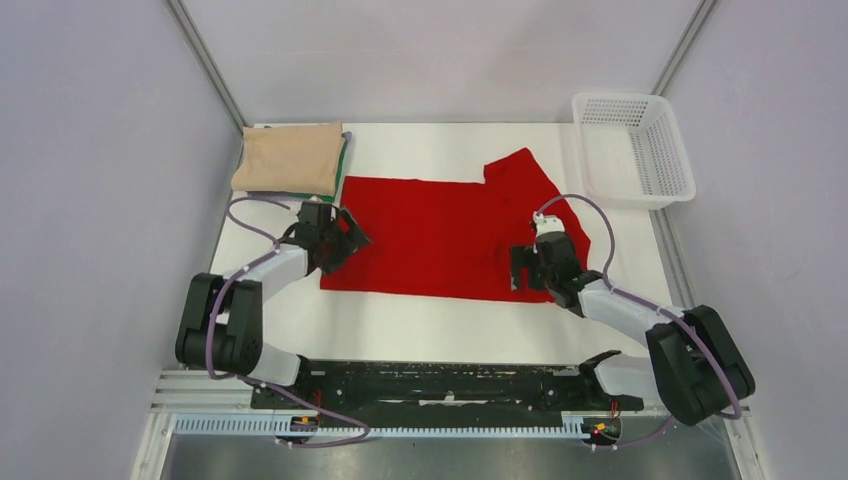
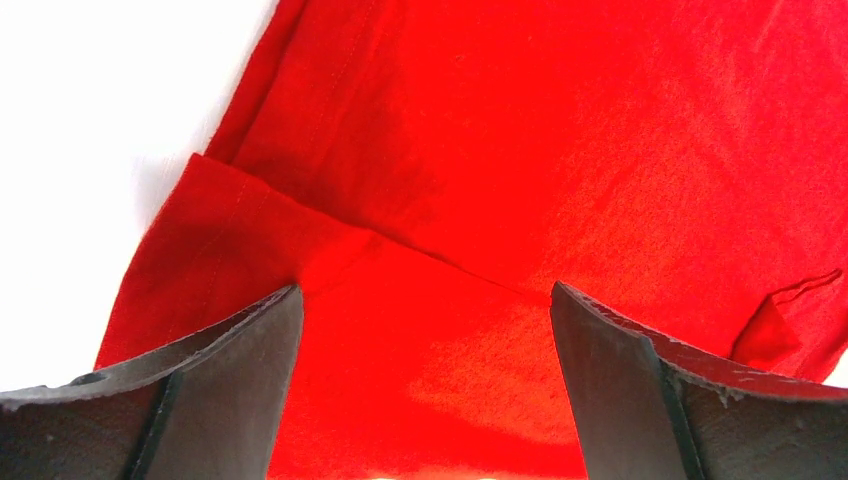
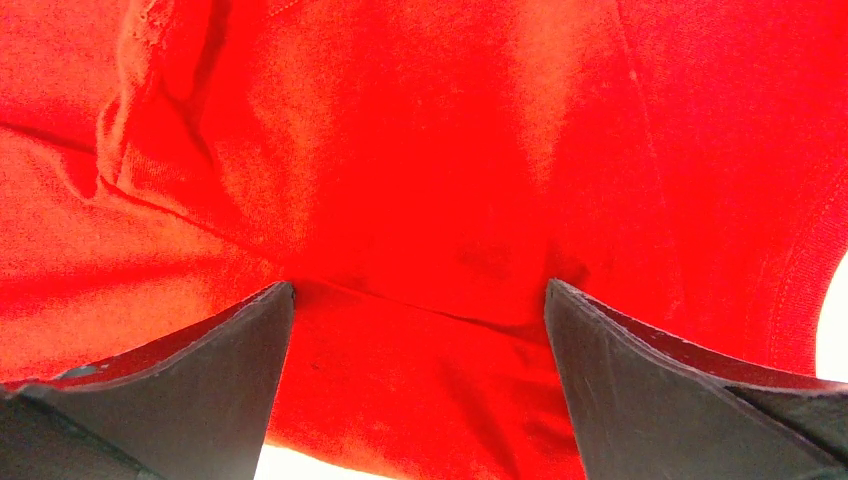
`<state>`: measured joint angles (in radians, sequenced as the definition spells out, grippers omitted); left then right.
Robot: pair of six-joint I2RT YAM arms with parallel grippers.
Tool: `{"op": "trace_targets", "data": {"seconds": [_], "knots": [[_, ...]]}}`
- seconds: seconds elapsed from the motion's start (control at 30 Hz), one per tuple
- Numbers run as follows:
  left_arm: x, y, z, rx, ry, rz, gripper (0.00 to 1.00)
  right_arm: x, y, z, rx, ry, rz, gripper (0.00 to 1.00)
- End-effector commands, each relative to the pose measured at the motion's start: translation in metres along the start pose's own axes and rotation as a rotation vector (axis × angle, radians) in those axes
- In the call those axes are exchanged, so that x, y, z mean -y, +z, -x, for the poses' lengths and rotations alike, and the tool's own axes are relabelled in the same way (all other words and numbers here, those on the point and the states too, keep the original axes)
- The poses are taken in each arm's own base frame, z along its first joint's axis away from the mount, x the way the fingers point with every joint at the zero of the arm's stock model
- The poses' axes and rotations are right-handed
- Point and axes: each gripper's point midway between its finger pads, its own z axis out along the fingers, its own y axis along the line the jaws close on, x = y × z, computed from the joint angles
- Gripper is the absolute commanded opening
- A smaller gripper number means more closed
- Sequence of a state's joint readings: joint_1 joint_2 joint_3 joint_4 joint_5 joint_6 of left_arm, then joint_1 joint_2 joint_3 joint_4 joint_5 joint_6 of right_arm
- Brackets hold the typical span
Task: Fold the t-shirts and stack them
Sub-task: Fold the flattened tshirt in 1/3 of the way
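A bright red t-shirt (image 1: pixel 440 235) lies partly folded on the white table, one sleeve sticking out toward the back right. My left gripper (image 1: pixel 348 240) hovers open over the shirt's left edge. In the left wrist view the red cloth (image 2: pixel 520 150) fills the frame, and a folded layer runs between the spread fingers (image 2: pixel 235 380) of the left gripper (image 2: pixel 425 300). My right gripper (image 1: pixel 523 268) is open over the shirt's front right part. Between its wide-apart jaws the right gripper (image 3: pixel 420 295) has only red cloth (image 3: pixel 400 150). A folded beige t-shirt (image 1: pixel 288 158) sits at the back left on a dark green one (image 1: pixel 344 166), of which only an edge shows.
A white plastic mesh basket (image 1: pixel 632 148) stands at the back right corner, partly off the table edge. Bare white table (image 1: pixel 430 330) runs between the red shirt and the arm bases. Grey walls with metal posts close in the left, right and back sides.
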<state>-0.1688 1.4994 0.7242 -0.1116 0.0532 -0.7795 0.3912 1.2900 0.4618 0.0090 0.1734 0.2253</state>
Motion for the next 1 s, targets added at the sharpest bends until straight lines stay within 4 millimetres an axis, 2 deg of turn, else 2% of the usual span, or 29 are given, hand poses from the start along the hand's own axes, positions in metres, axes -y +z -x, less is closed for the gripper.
{"op": "trace_targets", "data": {"seconds": [0.0,0.13,0.27,0.43,0.53,0.7,0.97], "knots": [[-0.060,-0.028,-0.056,-0.120,0.008,0.189,1.00,0.017,-0.026,-0.077,-0.204,0.001,-0.057,0.98],[-0.075,-0.051,-0.068,-0.096,0.012,0.218,1.00,0.015,-0.045,-0.104,-0.248,0.000,-0.030,0.98],[-0.092,-0.072,-0.082,-0.076,0.010,0.240,1.00,-0.002,-0.055,-0.126,-0.260,0.011,0.064,0.98],[-0.103,-0.086,-0.087,-0.035,-0.001,0.230,1.00,-0.022,-0.068,-0.136,-0.265,0.032,0.137,0.98],[-0.105,-0.089,-0.088,-0.017,-0.009,0.222,1.00,-0.024,-0.075,-0.146,-0.301,0.033,0.137,0.98],[-0.114,-0.092,-0.083,0.019,-0.015,0.268,1.00,-0.037,-0.088,-0.150,-0.321,0.039,0.178,0.98],[-0.120,-0.099,-0.066,0.091,-0.027,0.336,1.00,-0.035,-0.097,-0.146,-0.320,-0.025,0.167,0.98]]}}
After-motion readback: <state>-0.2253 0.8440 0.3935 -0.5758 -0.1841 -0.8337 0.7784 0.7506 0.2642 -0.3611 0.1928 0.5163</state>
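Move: Both open grippers are already down on the red t-shirt. Its middle lies about 26 cm right of the left hand and level with it, and about 19 cm left of the right hand and 8 cm ahead, just below both. The folded stack sits some 22 cm ahead and 18 cm left of the left hand; the white basket is roughly 33 cm ahead and 31 cm right of the right hand. The near table edge is about 32 cm straight back from the left hand. Fingertips of both wide-open grippers keep bearing on the spread t-shirt and drag it back towards the near table edge, almost level with the table. The left hand sweeps back about 15 cm, quickly at first, then creeps left; the right comes back about 12 cm, veering left after the start. Both wrists roll slightly, left side rising, with a small counter-clockwise turn. ##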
